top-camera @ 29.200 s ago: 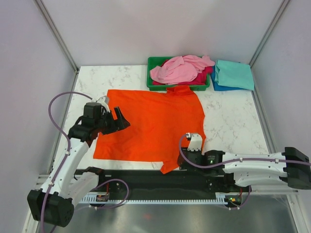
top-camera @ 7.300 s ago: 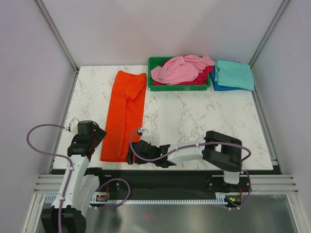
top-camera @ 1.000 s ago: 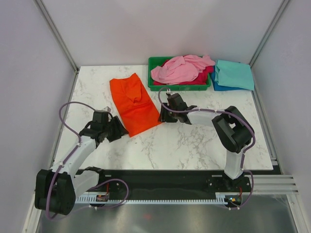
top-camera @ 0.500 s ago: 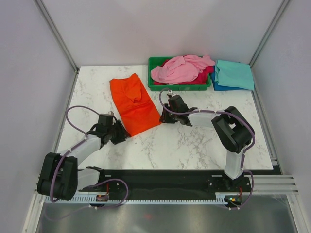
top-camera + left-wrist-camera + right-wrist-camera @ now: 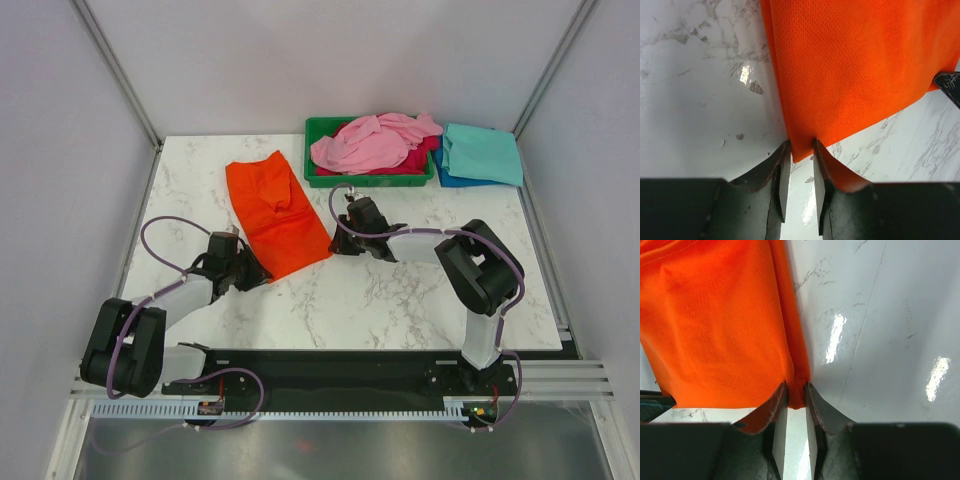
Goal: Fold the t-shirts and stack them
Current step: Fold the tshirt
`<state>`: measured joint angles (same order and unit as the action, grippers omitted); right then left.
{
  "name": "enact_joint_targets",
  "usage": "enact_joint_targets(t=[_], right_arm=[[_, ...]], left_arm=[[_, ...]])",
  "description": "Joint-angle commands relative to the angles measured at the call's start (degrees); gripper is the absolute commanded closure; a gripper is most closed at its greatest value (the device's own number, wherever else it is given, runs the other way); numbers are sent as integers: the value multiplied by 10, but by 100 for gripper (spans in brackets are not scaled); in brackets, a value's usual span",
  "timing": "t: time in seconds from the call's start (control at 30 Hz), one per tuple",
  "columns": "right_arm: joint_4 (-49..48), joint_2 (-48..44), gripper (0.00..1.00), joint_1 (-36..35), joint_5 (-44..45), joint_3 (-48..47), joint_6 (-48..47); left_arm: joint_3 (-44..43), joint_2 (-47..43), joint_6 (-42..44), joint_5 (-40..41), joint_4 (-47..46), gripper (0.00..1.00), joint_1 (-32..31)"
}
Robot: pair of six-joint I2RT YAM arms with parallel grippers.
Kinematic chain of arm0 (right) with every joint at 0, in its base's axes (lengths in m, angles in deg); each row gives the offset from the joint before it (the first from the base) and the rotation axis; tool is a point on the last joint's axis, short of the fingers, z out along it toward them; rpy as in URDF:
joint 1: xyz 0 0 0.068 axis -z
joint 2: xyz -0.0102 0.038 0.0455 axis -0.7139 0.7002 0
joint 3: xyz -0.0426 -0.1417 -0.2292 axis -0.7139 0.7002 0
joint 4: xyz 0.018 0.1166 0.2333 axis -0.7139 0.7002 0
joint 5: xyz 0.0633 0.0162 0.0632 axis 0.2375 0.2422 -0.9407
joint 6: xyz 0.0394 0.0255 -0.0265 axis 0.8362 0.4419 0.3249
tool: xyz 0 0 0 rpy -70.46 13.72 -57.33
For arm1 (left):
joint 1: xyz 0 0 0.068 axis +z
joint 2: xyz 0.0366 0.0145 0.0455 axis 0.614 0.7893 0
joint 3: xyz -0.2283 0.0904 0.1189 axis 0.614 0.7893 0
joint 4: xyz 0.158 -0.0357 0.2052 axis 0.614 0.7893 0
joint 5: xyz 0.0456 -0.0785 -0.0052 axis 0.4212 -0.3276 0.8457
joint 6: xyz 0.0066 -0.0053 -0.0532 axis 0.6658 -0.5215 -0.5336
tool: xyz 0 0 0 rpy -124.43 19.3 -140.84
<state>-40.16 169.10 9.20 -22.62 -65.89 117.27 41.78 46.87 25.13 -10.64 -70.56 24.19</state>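
Observation:
The bright orange t-shirt (image 5: 275, 210) lies folded into a slanted rectangle on the marble table, left of centre. My left gripper (image 5: 252, 272) is at its near left corner. In the left wrist view the fingertips (image 5: 785, 155) pinch that corner of the orange cloth (image 5: 860, 65). My right gripper (image 5: 338, 240) is at the near right corner, and in the right wrist view it (image 5: 796, 392) is shut on the folded edge of the orange cloth (image 5: 715, 330). A light pink t-shirt (image 5: 365, 143) is heaped over a magenta one (image 5: 416, 160) in the tray. A folded teal t-shirt (image 5: 482, 152) lies on a blue one (image 5: 447, 179).
The green plastic tray (image 5: 360, 181) stands at the back centre, just beyond the right gripper. The teal and blue stack is at the back right corner. Grey walls close in the table on three sides. The arm bases sit on the black rail at the near edge.
Over the last second the left gripper slid in to the shirt's near left corner and both pairs of jaws narrowed onto the cloth. Further back, the shirt lay spread, then folded long.

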Motion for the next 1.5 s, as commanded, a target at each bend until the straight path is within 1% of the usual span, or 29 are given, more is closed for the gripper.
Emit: enact_joint_targets(t=[0.0, 0.03, 0.07, 0.13, 0.27, 0.33, 0.43, 0.53, 0.57, 0.63, 0.7, 0.8, 0.83, 0.9, 0.93, 1.0, 1.03, 1.1, 1.13, 1.2, 1.23, 1.33, 1.47], right_arm=[[20, 17, 74, -2, -9, 18, 2], [20, 18, 79, -3, -9, 19, 2], [20, 18, 82, -2, -9, 21, 3], [19, 15, 90, -1, -13, 22, 4], [22, 3, 96, -2, -11, 31, 3], [28, -4, 99, -2, -13, 36, 3], [34, -27, 100, -2, -21, 53, 4], [55, -69, 100, -3, -10, 78, -3], [60, -96, 100, -2, -2, 92, -5], [87, -129, 100, -2, 4, 110, -5], [113, -182, 100, -2, 10, 144, 2], [147, -265, 100, -17, 30, 188, 27], [158, -304, 100, -32, 36, 196, 44], [189, -346, 100, -51, 56, 212, 65], [201, -386, 100, -71, 64, 218, 74], [234, -427, 100, -89, 90, 230, 99], [247, -464, 100, -100, 95, 237, 105], [290, -502, 100, -111, 103, 240, 129], [302, -538, 100, -120, 104, 240, 137], [344, -573, 100, -129, 108, 234, 155], [360, -599, 100, -135, 113, 230, 160], [416, -630, 100, -136, 126, 198, 165], [448, -627, 100, -136, 138, 165, 159]], left_arm=[[-2, 14, -12, 11, 11, 70, -10], [-2, 14, -12, 14, 10, 75, -12], [-2, 14, -11, 13, 9, 87, -14], [-2, 11, -3, 11, 3, 98, -19], [-11, -3, 10, 14, 16, 98, -41], [-20, -16, 6, 23, 43, 98, -49], [-28, -54, -9, 30, 88, 98, -70], [-33, -104, -22, 25, 118, 98, -95], [-35, -130, -29, 26, 138, 98, -110], [-37, -151, -35, 26, 159, 98, -122], [-43, -180, -44, 22, 192, 98, -137], [-43, -222, -51, 11, 223, 98, -157], [-40, -233, -53, 10, 232, 98, -167], [-37, -263, -62, -2, 248, 98, -178], [-35, -270, -67, -5, 255, 98, -192], [-37, -286, -82, -5, 274, 98, -210], [-41, -298, -94, -4, 280, 98, -229], [-48, -310, -107, 1, 304, 98, -249], [-58, -324, -122, 4, 313, 98, -268], [-72, -339, -136, 5, 332, 98, -283], [-89, -347, -141, 8, 347, 98, -300], [-129, -372, -152, 25, 373, 98, -314], [-183, -356, -134, 33, 396, 98, -314]])
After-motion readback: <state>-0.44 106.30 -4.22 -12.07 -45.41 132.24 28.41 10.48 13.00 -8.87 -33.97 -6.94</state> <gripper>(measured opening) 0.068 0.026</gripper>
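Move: The shirt, folded to a long strip, has one hem corner between the left hand's open fingers and the other between the right hand's, each about 1 cm ahead and 1 cm below its hand. The shirt's middle lies some 21 cm ahead of the left hand and 1 cm to its right. From the right hand it is about 12 cm ahead and 14 cm left; the green bin stands roughly 30 cm ahead of that hand and 8 cm right, its middle slightly higher. Back towards the bases, up and to the right go both hands, after shutting their fingers on the two hem corners. The left sets off first, going 14 cm back and 16 cm up while turning about 20 degrees clockwise. The right drags its corner low over the table before rising, ending 20 cm back and 13 cm up, both still gripping. ##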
